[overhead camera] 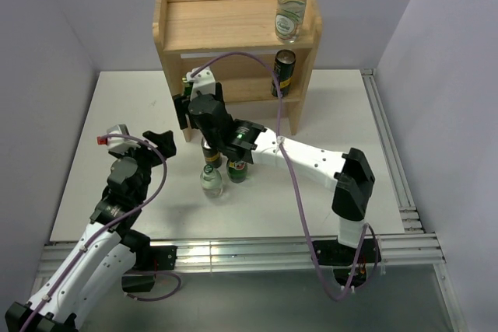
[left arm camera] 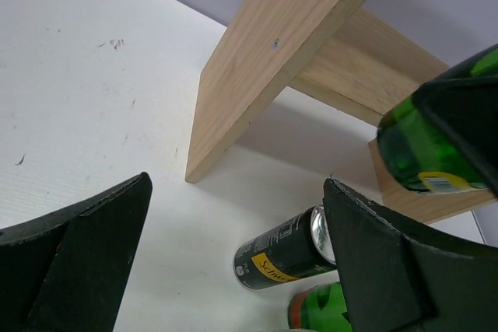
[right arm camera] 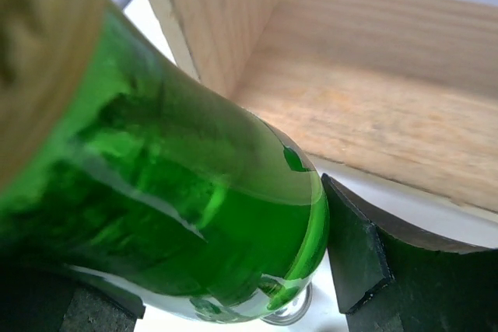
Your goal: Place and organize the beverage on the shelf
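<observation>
The wooden shelf [overhead camera: 202,25] stands at the back. A clear bottle [overhead camera: 290,7] is on its top board at the right, and a dark can [overhead camera: 283,73] on the lower board below it. My right gripper [overhead camera: 185,110] is by the shelf's left side panel [right arm camera: 226,21], shut on a dark green bottle [right arm camera: 179,192] that lies tilted between its fingers [right arm camera: 358,246]. On the table stand a dark can [left arm camera: 284,258], a green bottle [overhead camera: 237,169] and a clear bottle [overhead camera: 211,180]. My left gripper [overhead camera: 159,141] is open and empty, just left of these.
The shelf's left leg [left arm camera: 233,122] meets the white table [overhead camera: 117,114] just beyond my left fingers [left arm camera: 78,254]. The right arm and its purple cable [overhead camera: 292,184] stretch across the table in front of the shelf. Metal rails [overhead camera: 389,161] run along the table's right and near edges.
</observation>
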Tool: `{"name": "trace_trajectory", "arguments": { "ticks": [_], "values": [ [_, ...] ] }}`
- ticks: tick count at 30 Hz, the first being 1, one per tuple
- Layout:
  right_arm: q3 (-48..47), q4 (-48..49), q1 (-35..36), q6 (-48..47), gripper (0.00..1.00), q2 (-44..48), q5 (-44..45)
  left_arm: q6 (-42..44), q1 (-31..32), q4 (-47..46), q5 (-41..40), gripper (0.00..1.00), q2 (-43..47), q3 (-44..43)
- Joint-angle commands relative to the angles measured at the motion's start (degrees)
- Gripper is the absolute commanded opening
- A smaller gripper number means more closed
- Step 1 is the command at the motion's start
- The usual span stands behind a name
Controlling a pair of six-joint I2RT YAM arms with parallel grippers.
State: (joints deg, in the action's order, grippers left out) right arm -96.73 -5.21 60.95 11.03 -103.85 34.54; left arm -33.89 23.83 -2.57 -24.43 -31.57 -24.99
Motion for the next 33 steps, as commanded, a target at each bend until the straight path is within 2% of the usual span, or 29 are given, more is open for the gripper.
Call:
{"name": "trace_trajectory", "arguments": {
  "ticks": [1, 10, 22, 29, 33],
  "values": [
    [-6.37, 5.65, -0.74, 0.14, 0.00, 0.67, -0.88, -0.30, 0.25, -0.51, -1.06, 0.99, 0.55, -1.81],
    [-9.88, 6.97, -2.93, 0.84, 0.00, -5.30, -1.32, -0.65, 0.25, -1.12, -0.54, 0.99, 1.78, -0.41],
    [-19.55, 4.42, -6.72, 1.10, 0.00, -11.54, -2.90, -0.48, 0.25, -0.95, -0.89, 0.99, 2.39, 0.56],
    [-18.33, 5.04, -7.42, 2.24, 0.00, -11.99, -2.64, -0.21, 0.25, -1.30, -1.06, 0.99, 2.30, 1.00],
    [-14.64, 9.41, -7.34, 3.21, 0.00, -9.71, -2.38, -0.21, 0.16, -1.65, -0.89, 0.99, 2.04, 1.26]
  ]
}}
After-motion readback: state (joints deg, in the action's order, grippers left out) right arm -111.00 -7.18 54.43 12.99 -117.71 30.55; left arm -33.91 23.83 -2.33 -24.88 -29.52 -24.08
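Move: The green bottle is already in the right fingers; its place, the left end of the middle shelf, lies about 9 cm ahead, 2 cm left and 8 cm below. The left side panel stands 5 cm to the left of that place, and the shelved can some 28 cm to its right, level in depth. The table can is about 2 cm back, 3 cm right and 22 cm down. For the left hand, the place is roughly 16 cm ahead, 9 cm right, about level. The green bottle, pinched throughout between the right fingers, is carried into the left end of the middle shelf, beside the side panel: first down about 4 cm and slightly left, then some 7 cm forward, rising a little towards the end. The hand stops there and keeps its grip, its wrist hardly turning. ##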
